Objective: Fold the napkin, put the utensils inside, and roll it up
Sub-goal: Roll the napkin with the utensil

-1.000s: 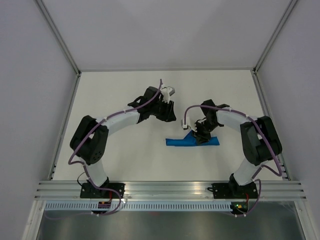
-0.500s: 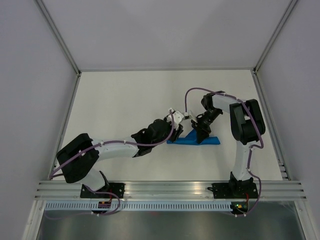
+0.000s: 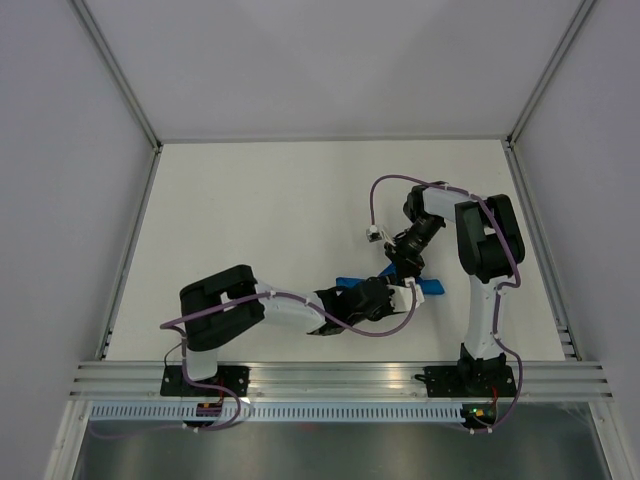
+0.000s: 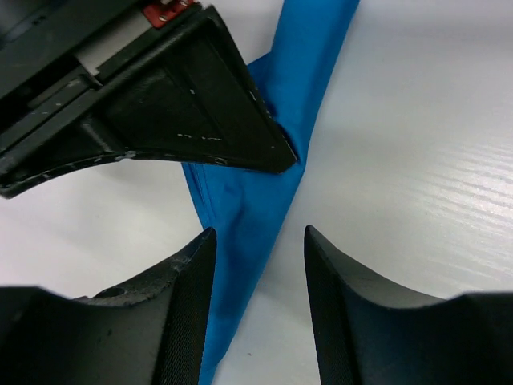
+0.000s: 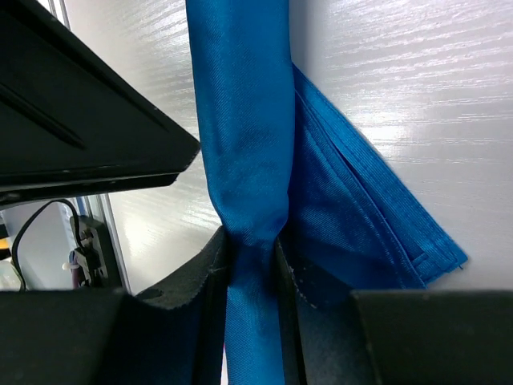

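Observation:
The napkin (image 3: 428,287) is a narrow bright-blue roll lying on the white table right of centre. My right gripper (image 3: 403,268) comes down on it from behind. In the right wrist view it (image 5: 255,250) is shut on the napkin (image 5: 240,120), pinching the roll, with a flat folded flap (image 5: 353,216) spread to the right. My left gripper (image 3: 392,292) reaches in low from the near side. In the left wrist view it (image 4: 258,241) is open, and the napkin (image 4: 244,216) runs between its fingers, close to the left finger (image 4: 188,305). The utensils are hidden.
The two arms crowd together over the roll; the right gripper's black body (image 4: 184,120) fills the upper left of the left wrist view. An aluminium rail (image 3: 330,378) borders the near edge. Grey walls enclose the table (image 3: 260,200).
My left arm has swung from the back of the table down to the near side of the napkin, and its jaws have widened. The right gripper has kept its pinch on the roll.

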{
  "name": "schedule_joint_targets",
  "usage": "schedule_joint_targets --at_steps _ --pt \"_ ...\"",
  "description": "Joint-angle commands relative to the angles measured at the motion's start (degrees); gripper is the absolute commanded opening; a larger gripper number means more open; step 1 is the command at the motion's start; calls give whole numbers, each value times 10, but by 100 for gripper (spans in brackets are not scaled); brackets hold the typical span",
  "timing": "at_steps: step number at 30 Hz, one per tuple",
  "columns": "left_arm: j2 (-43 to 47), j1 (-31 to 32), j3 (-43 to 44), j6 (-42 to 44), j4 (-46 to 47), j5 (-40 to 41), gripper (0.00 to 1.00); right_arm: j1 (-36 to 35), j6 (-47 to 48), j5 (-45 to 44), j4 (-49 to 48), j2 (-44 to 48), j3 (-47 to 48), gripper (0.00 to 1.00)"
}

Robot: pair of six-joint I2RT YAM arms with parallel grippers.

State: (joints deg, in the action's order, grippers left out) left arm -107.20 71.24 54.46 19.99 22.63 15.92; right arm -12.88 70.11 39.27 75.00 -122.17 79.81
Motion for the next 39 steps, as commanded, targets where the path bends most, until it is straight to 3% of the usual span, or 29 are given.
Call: schedule_joint_targets --at_steps 1,13,15,18,19,23,25,29,39 --pt "-15 6 27 52 2 -4 54 2 25 -66 -63 -33 -3 23" --pt "-77 4 36 80 22 17 53 2 21 -69 -62 -39 3 24" --pt "-81 2 35 82 15 3 49 3 20 -70 -62 -39 3 23" --pt "-86 -1 35 80 -7 -16 36 3 19 -70 -63 -38 3 24" --pt "-88 -2 36 77 -14 -26 27 3 19 -70 -64 -39 2 25" --pt "-94 -8 39 64 -40 -57 14 3 16 -67 -67 -32 -2 41" --pt "-97 -13 45 53 -63 -81 9 3 15 -62 -64 -25 -2 54" --pt "-99 -19 52 40 -87 -109 7 3 14 -52 -55 8 4 69" --pt "-94 -43 65 9 -123 -157 6 17 -51 -45 -97 107 17 79"
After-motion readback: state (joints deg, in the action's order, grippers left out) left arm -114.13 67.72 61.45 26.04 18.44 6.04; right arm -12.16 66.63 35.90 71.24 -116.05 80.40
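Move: The bare stretch of napkin roll I want lies just under my open left fingers: about 1 cm ahead, 1 cm to the right and 3 cm down. My right fingers already pinch the roll, some 6 cm right of my left hand, 1 cm ahead and 4 cm lower. The loose flap sticks out on the far side, roughly 3 cm ahead and 4 cm left of my right hand. I sink my left hand nearly 3 cm onto the roll, edging forward and right, and close the fingers to pinch it beside my right hand's grip; then I ease it about 1 cm further right with a slight clockwise turn. My right hand holds still until that pinch is made, then opens wide, rises about 2 cm off the roll and swings forward 3 to 4 cm. ##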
